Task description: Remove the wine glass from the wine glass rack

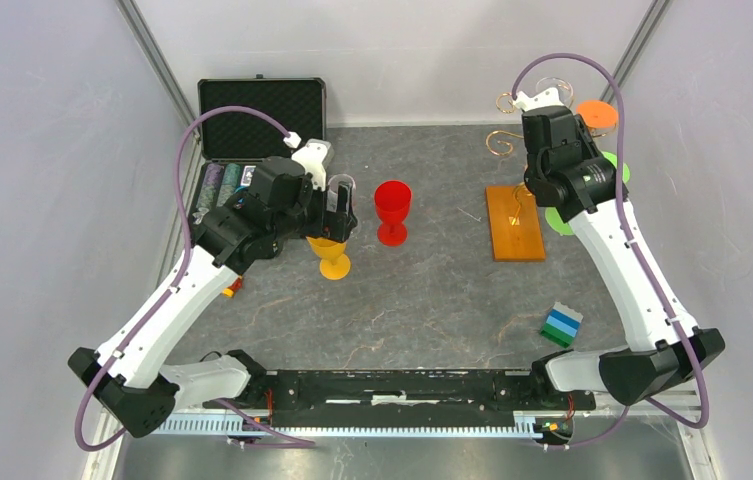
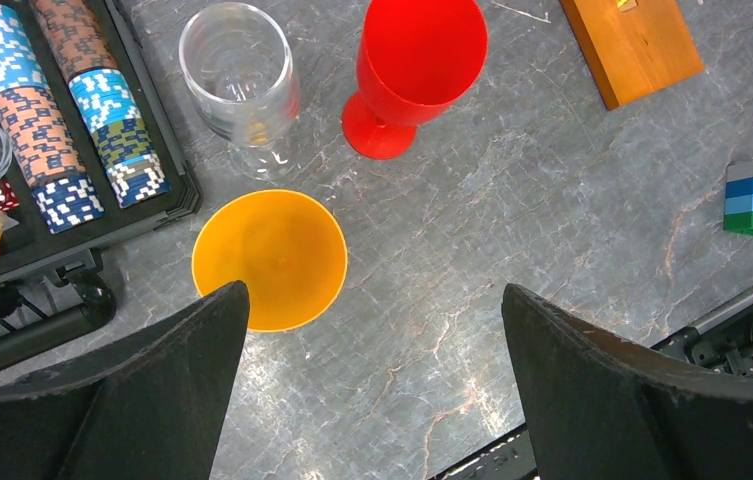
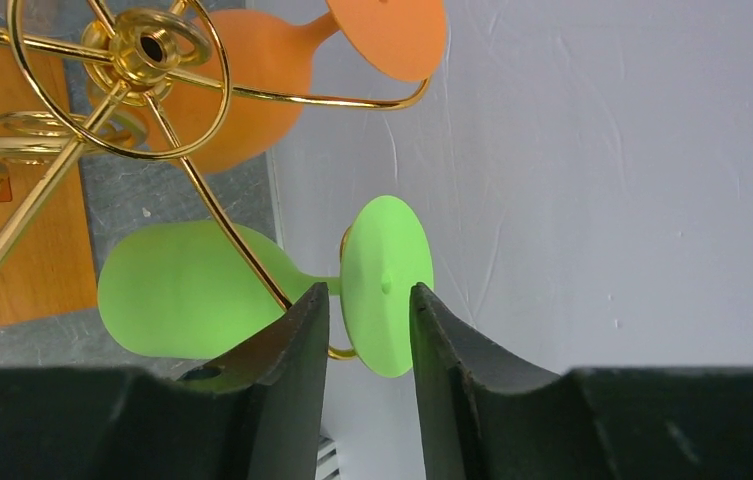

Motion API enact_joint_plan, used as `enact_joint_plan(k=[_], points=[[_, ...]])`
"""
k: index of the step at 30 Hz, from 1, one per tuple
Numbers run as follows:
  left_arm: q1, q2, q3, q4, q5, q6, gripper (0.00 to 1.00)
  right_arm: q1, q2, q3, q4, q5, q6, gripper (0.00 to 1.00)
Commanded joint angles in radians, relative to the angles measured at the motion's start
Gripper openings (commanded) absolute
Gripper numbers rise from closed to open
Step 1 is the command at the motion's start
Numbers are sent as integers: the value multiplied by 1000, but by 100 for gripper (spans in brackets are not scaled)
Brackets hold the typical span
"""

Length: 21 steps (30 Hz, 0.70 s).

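The gold wire wine glass rack (image 3: 152, 45) stands on its orange-brown wooden base (image 1: 514, 222) at the back right. A green wine glass (image 3: 182, 290) hangs on one wire arm, its round foot (image 3: 387, 285) toward the wall. My right gripper (image 3: 367, 292) has one finger on each side of that foot, with a narrow gap on the left side, and it is closing. An orange wine glass (image 3: 252, 80) hangs on another arm. My left gripper (image 2: 372, 290) is wide open above the table with nothing in it, beside a yellow glass (image 2: 270, 258).
A red glass (image 2: 417, 70) and a clear glass (image 2: 237, 75) stand upright mid-table. An open black chip case (image 2: 52, 130) lies at the back left. Stacked blue and green blocks (image 1: 560, 325) sit front right. The grey wall is close behind the rack.
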Motion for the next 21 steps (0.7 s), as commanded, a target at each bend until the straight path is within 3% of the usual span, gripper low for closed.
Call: enact_joint_plan(k=[1,14,18,21], points=[[-2,-30,-6,44,3,43,100,-9,-4,-11,40,29,-26,39],[-2,-47,-6,47,10,37,100,-12,-11,-72,54,64,-46,18],[-2,-46,-5,47,12,37,100,-14,-13,-77,67,90,-58,16],[-2,-43,-4,47,14,35,100,-13,-15,-81,75,103,-66,5]])
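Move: The green glass's foot, hanging on the rack, is right at the right fingertips: its centre some 2 cm ahead, 2 cm to the right and about level. The orange glass's foot is about 10 cm ahead, neither left nor right, level too; the rack's gold hub stands roughly 7 cm ahead, 7 cm left and 5 cm lower. From the left hand, the green foot is about 8 cm ahead, 41 cm right and 7 cm higher. The right hand eases about 1 cm down and right, fingers closing to pinch the green foot's near edge. ##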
